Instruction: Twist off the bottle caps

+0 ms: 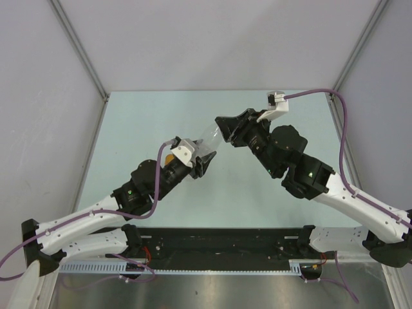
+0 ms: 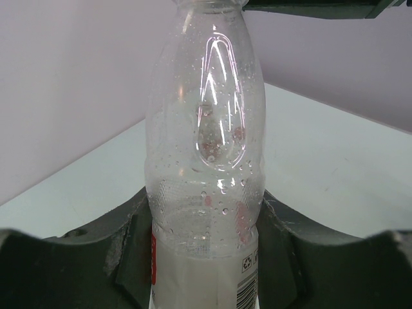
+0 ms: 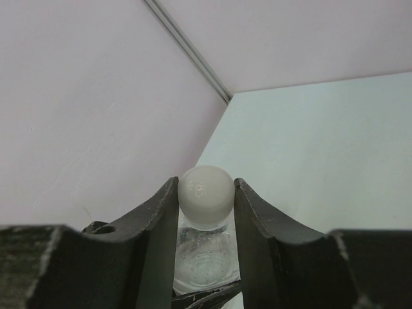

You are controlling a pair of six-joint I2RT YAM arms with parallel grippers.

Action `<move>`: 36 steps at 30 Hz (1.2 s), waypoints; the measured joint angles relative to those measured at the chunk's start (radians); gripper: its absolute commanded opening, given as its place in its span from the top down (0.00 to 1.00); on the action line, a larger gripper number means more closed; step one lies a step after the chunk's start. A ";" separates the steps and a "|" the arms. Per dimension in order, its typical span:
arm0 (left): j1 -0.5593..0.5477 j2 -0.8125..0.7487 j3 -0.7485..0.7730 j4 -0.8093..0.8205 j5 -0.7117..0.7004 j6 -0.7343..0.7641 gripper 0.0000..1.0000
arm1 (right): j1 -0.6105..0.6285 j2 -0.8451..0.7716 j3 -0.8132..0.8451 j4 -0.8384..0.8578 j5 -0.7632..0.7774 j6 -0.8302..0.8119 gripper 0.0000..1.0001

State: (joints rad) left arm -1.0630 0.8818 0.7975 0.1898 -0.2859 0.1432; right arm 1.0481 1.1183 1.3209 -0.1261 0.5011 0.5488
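My left gripper [image 2: 206,257] is shut on the lower body of a clear bottle [image 2: 206,148] with a white label and a red band at its edge. Droplets cling to the inside of the bottle. The bottle [image 1: 214,137] is held off the table between both arms. Its white cap [image 3: 205,195] sits between the fingers of my right gripper [image 3: 206,199], which is shut on it, with both pads touching its sides. The bottle's neck [image 3: 206,264] shows just below the cap. In the top view the left gripper [image 1: 205,159] and right gripper [image 1: 226,133] face each other.
Something orange [image 1: 168,158] shows beside the left wrist, mostly hidden by the arm. The pale green table [image 1: 161,116] is bounded by grey walls at the left, back and right. A black rail [image 1: 219,238] runs along the near edge.
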 measured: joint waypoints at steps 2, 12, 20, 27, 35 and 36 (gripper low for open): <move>0.000 0.000 0.000 0.000 0.000 0.000 1.00 | 0.000 0.000 0.000 0.000 0.000 -0.002 1.00; 0.023 -0.054 0.005 -0.047 0.131 -0.047 1.00 | -0.045 -0.028 0.002 0.003 -0.192 -0.071 1.00; 0.140 -0.054 0.073 -0.086 0.481 -0.192 1.00 | -0.164 -0.086 0.003 0.029 -0.544 -0.120 1.00; 0.239 0.008 0.162 -0.059 0.864 -0.349 1.00 | -0.264 -0.137 -0.031 0.163 -0.896 -0.139 1.00; 0.247 0.105 0.226 0.019 1.257 -0.488 1.00 | -0.300 -0.140 -0.034 0.301 -1.260 -0.136 1.00; 0.247 0.115 0.226 0.034 1.302 -0.509 1.00 | -0.303 -0.137 -0.035 0.313 -1.305 -0.135 1.00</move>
State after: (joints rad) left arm -0.8158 0.9966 1.0233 0.2237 1.0164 -0.3653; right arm 0.7452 0.9817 1.2854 0.1867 -0.8036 0.4141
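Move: The right fingertips already pinch the white cap, with the bottle body about 10 cm below, 3 cm back and 4 cm to the left. The left fingers already grip that body; from that hand the cap sits roughly 3 cm ahead, 4 cm right and 10 cm up. The orange bottle stands on the table some 12 cm left of the left hand, 3 cm farther out and about 25 cm below. Gripping body and cap, both hands draw back about 14 cm, rise some 7 cm and swing oppositely, fingers forward. ##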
